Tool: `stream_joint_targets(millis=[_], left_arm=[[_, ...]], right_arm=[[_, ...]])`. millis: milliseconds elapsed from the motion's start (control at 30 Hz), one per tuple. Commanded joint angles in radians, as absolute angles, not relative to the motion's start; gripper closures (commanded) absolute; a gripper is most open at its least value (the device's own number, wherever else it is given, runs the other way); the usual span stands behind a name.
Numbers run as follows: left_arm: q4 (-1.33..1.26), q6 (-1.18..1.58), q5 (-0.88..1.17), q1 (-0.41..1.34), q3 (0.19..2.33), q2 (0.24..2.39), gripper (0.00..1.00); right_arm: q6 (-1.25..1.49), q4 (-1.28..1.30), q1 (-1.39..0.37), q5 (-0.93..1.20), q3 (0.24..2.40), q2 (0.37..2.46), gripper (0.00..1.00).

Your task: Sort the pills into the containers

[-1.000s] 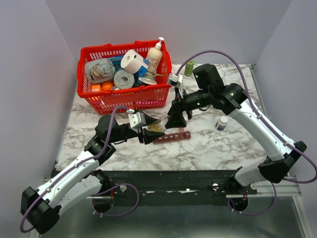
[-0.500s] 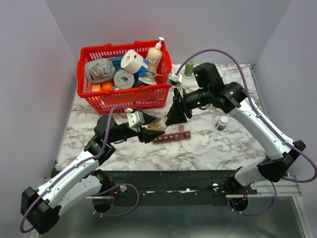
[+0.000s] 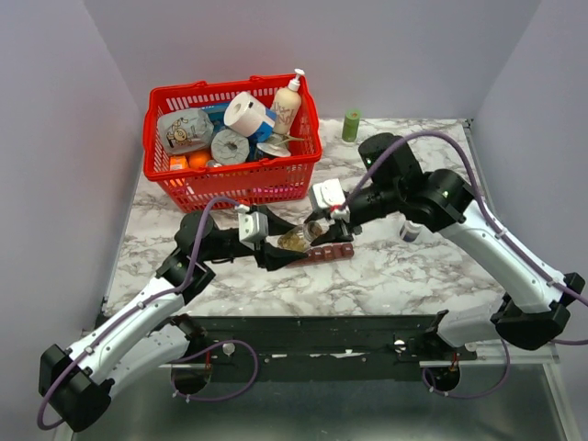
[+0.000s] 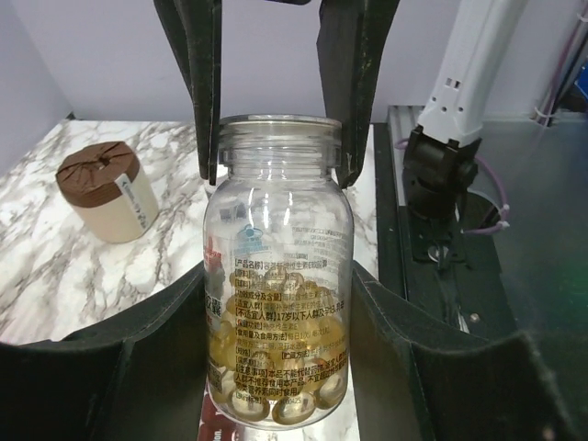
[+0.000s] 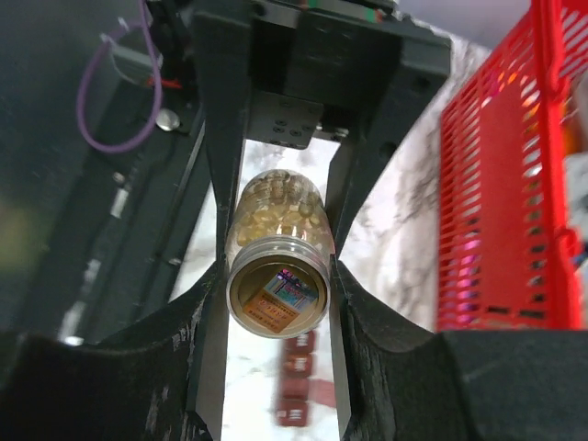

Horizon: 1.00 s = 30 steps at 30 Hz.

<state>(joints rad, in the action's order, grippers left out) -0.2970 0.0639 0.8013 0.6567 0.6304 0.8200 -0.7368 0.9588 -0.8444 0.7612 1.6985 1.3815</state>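
Observation:
My left gripper is shut on a small clear bottle, gripping its body. The bottle has no cap and holds the yellowish-amber pills. My right gripper has come in from the other end. Its fingers press on both sides of the bottle's neck, just below the open mouth. The containers, a maroon strip of small compartments, lie on the marble directly under the bottle.
A red basket full of goods stands at the back left. A small green cylinder stands at the back. A small dark bottle with a white cap stands right of the strip, partly behind my right arm.
My right gripper has turned at the bottle's mouth, and its jaws have narrowed round the neck. The left arm has barely moved.

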Motion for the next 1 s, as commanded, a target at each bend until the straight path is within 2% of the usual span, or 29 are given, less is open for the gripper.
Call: stream_joint_targets(millis=[0, 333, 600, 667, 733, 767, 867, 967], left_arm=[[-0.287, 0.049, 0.850, 0.661, 0.646, 0.862, 1.00], [-0.290, 0.043, 0.900, 0.661, 0.644, 0.880, 1.00], [-0.229, -0.020, 0.942, 0.663, 0.667, 0.913, 1.00], [-0.218, -0.029, 0.937, 0.661, 0.666, 0.913, 1.00], [-0.216, -0.031, 0.934, 0.661, 0.663, 0.914, 1.00], [-0.216, -0.032, 0.933, 0.661, 0.661, 0.916, 1.00], [-0.213, -0.037, 0.920, 0.663, 0.660, 0.911, 1.00], [-0.212, -0.040, 0.904, 0.661, 0.658, 0.904, 1.00]], right_arm=[[-1.080, 0.901, -0.936, 0.727, 1.616, 1.324, 0.94], [-1.520, 0.766, -0.960, 0.690, 1.381, 1.175, 0.95], [-1.766, 0.684, -0.960, 0.684, 1.221, 1.086, 0.90], [-1.767, 0.681, -0.960, 0.686, 1.207, 1.065, 0.84], [-1.752, 0.680, -0.960, 0.684, 1.204, 1.054, 0.73], [-1.708, 0.680, -0.960, 0.687, 1.212, 1.042, 0.51], [-1.599, 0.718, -0.959, 0.698, 1.242, 1.025, 0.15], [-1.443, 0.738, -0.960, 0.718, 1.269, 1.006, 0.05]])
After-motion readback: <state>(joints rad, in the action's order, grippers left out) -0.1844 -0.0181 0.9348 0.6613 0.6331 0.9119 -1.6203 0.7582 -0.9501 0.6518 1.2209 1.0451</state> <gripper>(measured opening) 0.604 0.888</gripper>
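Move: Wrapped round the clear cap of the pill bottle, the right fingertips already have it between them, no real distance left to go. From the left hand, which holds the bottle's body, the cap is about 5 cm right, 2 cm ahead and 2 cm higher. The brown pill box lies almost straight under the right hand, some 20 cm down; the white bottle stands about 25 cm right and 8 cm ahead, the red basket's middle some 27 cm ahead and 22 cm left. Rolling about its own fingers, counter-clockwise as seen from the cap end, the right hand turns some 55 degrees round the cap while both hands sink together about 5 cm and ease 2 cm back. The left keeps its grip on the bottle throughout; at the end the right fingers open wide, let go, and start up, by some 2 cm. ##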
